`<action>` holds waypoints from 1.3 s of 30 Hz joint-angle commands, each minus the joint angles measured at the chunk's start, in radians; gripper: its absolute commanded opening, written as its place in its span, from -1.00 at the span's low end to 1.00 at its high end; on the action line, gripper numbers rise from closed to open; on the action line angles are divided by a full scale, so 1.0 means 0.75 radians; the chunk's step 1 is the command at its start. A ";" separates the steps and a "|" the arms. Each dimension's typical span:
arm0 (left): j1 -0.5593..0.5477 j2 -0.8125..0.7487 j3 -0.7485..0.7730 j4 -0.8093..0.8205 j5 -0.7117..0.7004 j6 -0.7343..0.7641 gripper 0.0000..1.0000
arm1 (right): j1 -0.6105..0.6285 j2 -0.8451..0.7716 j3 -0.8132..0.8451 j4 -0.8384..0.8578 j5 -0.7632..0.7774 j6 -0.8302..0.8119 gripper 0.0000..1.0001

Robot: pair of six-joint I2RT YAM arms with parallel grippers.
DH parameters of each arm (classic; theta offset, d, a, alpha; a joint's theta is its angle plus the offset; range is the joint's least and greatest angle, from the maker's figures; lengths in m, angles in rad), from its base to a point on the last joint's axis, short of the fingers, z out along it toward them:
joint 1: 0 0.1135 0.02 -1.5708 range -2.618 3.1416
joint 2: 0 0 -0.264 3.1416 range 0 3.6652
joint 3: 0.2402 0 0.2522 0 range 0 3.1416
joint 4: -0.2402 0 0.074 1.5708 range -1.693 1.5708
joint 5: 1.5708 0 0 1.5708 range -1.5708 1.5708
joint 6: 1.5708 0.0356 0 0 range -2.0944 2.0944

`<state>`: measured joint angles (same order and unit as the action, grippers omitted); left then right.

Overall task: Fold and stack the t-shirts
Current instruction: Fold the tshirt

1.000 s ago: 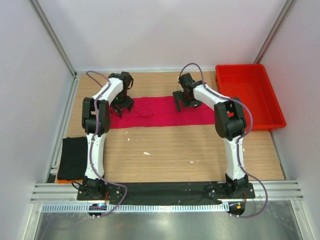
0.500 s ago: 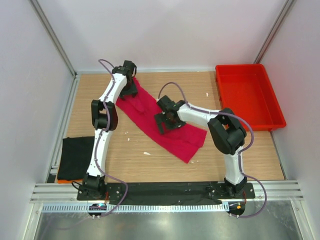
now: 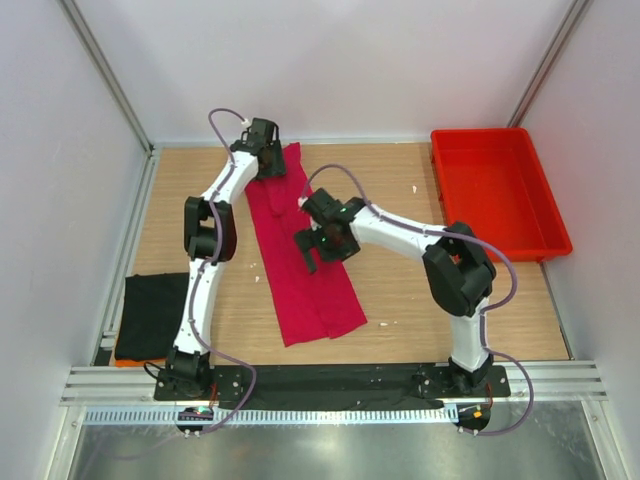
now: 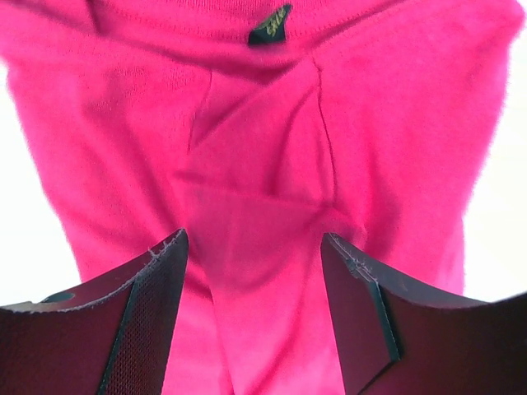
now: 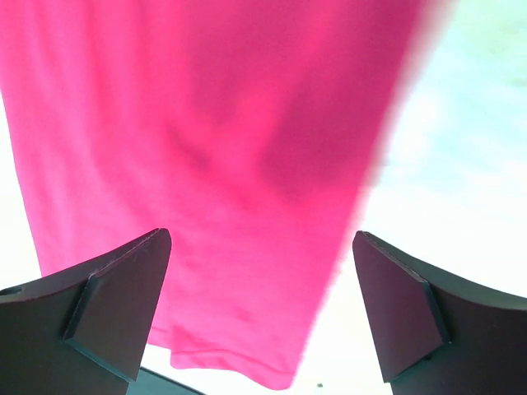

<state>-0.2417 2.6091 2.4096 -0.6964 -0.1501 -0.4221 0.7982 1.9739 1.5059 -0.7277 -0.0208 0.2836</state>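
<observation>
The crimson-pink t-shirt (image 3: pixel 300 255) lies folded into a long narrow strip that runs from the far side of the table toward the near edge. My left gripper (image 3: pixel 268 165) stands at its far end, open. In the left wrist view its jaws (image 4: pixel 254 239) straddle a raised crease just below the collar label (image 4: pixel 270 25). My right gripper (image 3: pixel 318 248) is over the middle of the strip, wide open. The cloth (image 5: pixel 214 148) fills the space between its fingers, with the hem showing low in the frame. The black t-shirt (image 3: pixel 150 315) lies folded at the table's left edge.
A red plastic tray (image 3: pixel 500 190) stands at the back right corner. White side walls and metal rails close in the table (image 3: pixel 430 290). A few small white scraps lie on the wood.
The pink strip has swung from lying across the far side to running front to back. My left gripper moved farther back and right. My right gripper swept left and toward the near side.
</observation>
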 commanded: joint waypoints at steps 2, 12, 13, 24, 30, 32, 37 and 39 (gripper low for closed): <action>-0.054 -0.276 -0.095 0.102 -0.108 -0.104 0.35 | -0.176 -0.177 0.003 -0.038 0.022 0.010 0.99; -0.210 -0.252 -0.237 0.063 -0.356 -0.116 0.34 | -0.308 -0.388 -0.286 0.074 0.046 0.100 1.00; -0.210 -0.231 -0.231 0.071 -0.358 -0.120 0.35 | -0.310 -0.410 -0.302 0.078 0.046 0.104 0.99; -0.214 0.029 -0.106 0.117 -0.119 -0.253 0.32 | -0.357 -0.589 -0.474 0.070 0.046 0.092 0.99; -0.344 0.088 -0.036 0.082 0.069 -0.135 0.31 | -0.377 -0.630 -0.525 0.105 0.002 0.092 0.99; -0.391 0.062 -0.075 0.096 0.098 -0.120 0.32 | -0.379 -0.636 -0.535 0.121 -0.005 0.094 1.00; -0.414 -0.030 -0.079 0.084 0.106 -0.114 0.36 | -0.395 -0.638 -0.596 0.160 -0.056 0.117 0.99; -0.408 -0.069 -0.057 0.063 0.063 -0.082 0.42 | -0.406 -0.642 -0.643 0.183 -0.095 0.133 0.99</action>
<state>-0.5522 2.6122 2.3745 -0.5777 -0.1383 -0.5083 0.5060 1.5288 1.0569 -0.6323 -0.0471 0.3561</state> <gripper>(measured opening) 0.698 0.996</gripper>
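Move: My left hand is low over the collar end of the folded strip of red t-shirt. The right edge beside the collar lies about 9 cm to its right and 2 cm back, roughly 1 cm below; the collar's middle is some 6 cm ahead, 2 cm right. From my right hand, about 4 cm above the cloth, that edge is around 28 cm ahead, 4 cm left; the bottom hem lies some 23 cm straight back, the red bin's middle about 20 cm ahead, 42 cm right. I hop my left hand up about 7 cm and over to the right, set it down again nearer the t-shirt's right edge, fingers still open, and drag the collar end some 12 cm to the right, drawing back a little and turning slightly clockwise. Meanwhile my open right hand swings up and right off the t-shirt, turning some 20 degrees clockwise, and hovers over bare table. ##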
